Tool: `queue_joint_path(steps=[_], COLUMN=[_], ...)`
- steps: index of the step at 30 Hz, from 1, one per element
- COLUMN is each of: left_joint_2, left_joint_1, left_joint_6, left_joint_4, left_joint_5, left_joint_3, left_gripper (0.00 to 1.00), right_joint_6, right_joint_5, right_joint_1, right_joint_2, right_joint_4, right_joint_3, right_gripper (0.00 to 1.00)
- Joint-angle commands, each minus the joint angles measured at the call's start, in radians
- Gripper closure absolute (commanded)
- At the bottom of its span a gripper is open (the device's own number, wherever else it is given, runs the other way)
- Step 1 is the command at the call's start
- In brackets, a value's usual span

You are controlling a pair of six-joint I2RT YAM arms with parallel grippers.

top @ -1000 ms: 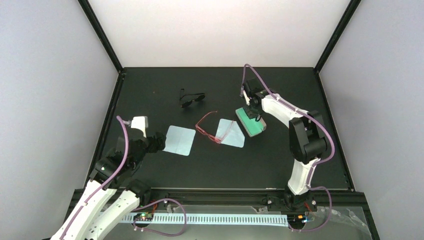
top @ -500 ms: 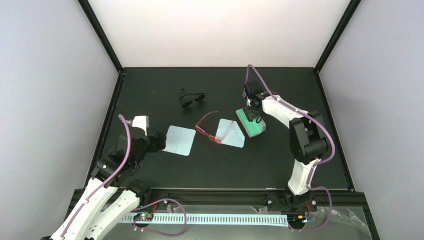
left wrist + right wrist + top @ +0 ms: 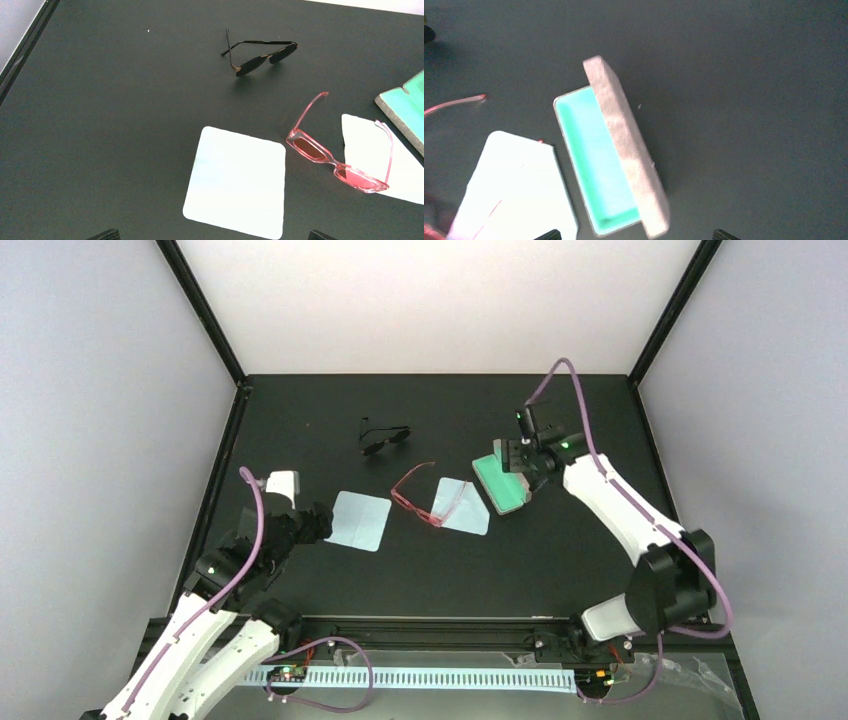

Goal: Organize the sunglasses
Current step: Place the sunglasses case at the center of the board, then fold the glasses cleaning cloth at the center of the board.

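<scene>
The red-pink sunglasses (image 3: 428,498) lie unfolded at the table's middle, lenses down toward the front, one arm over a white cloth (image 3: 463,506). They also show in the left wrist view (image 3: 340,161); only one arm tip (image 3: 455,103) shows in the right wrist view. An open grey case with teal lining (image 3: 500,483) lies just right of them (image 3: 599,160). My right gripper (image 3: 510,455) hovers over the case's far end, open and empty (image 3: 636,235). My left gripper (image 3: 318,524) is open and empty, left of a second white cloth (image 3: 237,182).
A black dark-lensed pair (image 3: 384,437) sits behind the cloths, also in the left wrist view (image 3: 260,55). The second cloth (image 3: 360,520) lies flat left of the red pair. Black frame rails edge the table (image 3: 230,440).
My right arm has swung its elbow out to the right and turned its wrist; its gripper has shifted slightly right and back over the case. The left arm has barely moved.
</scene>
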Motion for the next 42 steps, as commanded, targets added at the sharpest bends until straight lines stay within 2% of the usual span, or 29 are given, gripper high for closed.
queue_joint_path(steps=[1, 7, 11, 23, 31, 42], left_joint_2=[0.011, 0.017, 0.022, 0.016, 0.016, 0.009], left_joint_1=[0.011, 0.015, 0.017, 0.017, 0.017, 0.018], left_joint_6=[0.011, 0.012, 0.013, 0.002, 0.001, -0.002], left_joint_4=[0.020, 0.020, 0.020, 0.014, 0.011, 0.008], left_joint_5=[-0.011, -0.007, -0.006, -0.013, -0.017, -0.026], left_joint_3=[0.003, 0.004, 0.004, 0.006, 0.005, 0.007], left_gripper=[0.01, 0.01, 0.01, 0.01, 0.01, 0.01], right_joint_6=[0.205, 0.306, 0.332, 0.393, 0.482, 0.486], right_joint_5=[-0.106, -0.384, -0.447, -0.437, -0.272, -0.236], right_joint_1=[-0.004, 0.000, 0.038, 0.129, 0.153, 0.191], right_joint_2=[-0.125, -0.206, -0.213, -0.059, 0.124, 0.291], right_joint_4=[-0.050, -0.020, 0.032, 0.126, 0.091, 0.060], right_joint_3=[-0.096, -0.251, -0.336, -0.371, -0.276, -0.166], right_gripper=[0.20, 0.24, 0.27, 0.40, 0.46, 0.48])
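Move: The right light-blue cloth, under the next reach, lies about 11 cm left of the right hand, some 3 cm nearer the base and 17 cm below. The open sunglasses case is almost under that hand, about 3 cm ahead, 2 cm left and 15 cm down; the pink sunglasses lie 20 cm left, 1 cm back and 16 cm down. From the left hand the same cloth is roughly 13 cm ahead, 30 cm right and 21 cm down. The right cloth's near-right corner is where the empty right hand goes: off the case it draws back about 12 cm, swings left and sinks some 15 cm, finally easing about 3 cm forward. The fingers tip steeply down, nearly 30 degrees, and narrow from wide to about half open, low beside the case's near-left corner; touch can't be made out. ##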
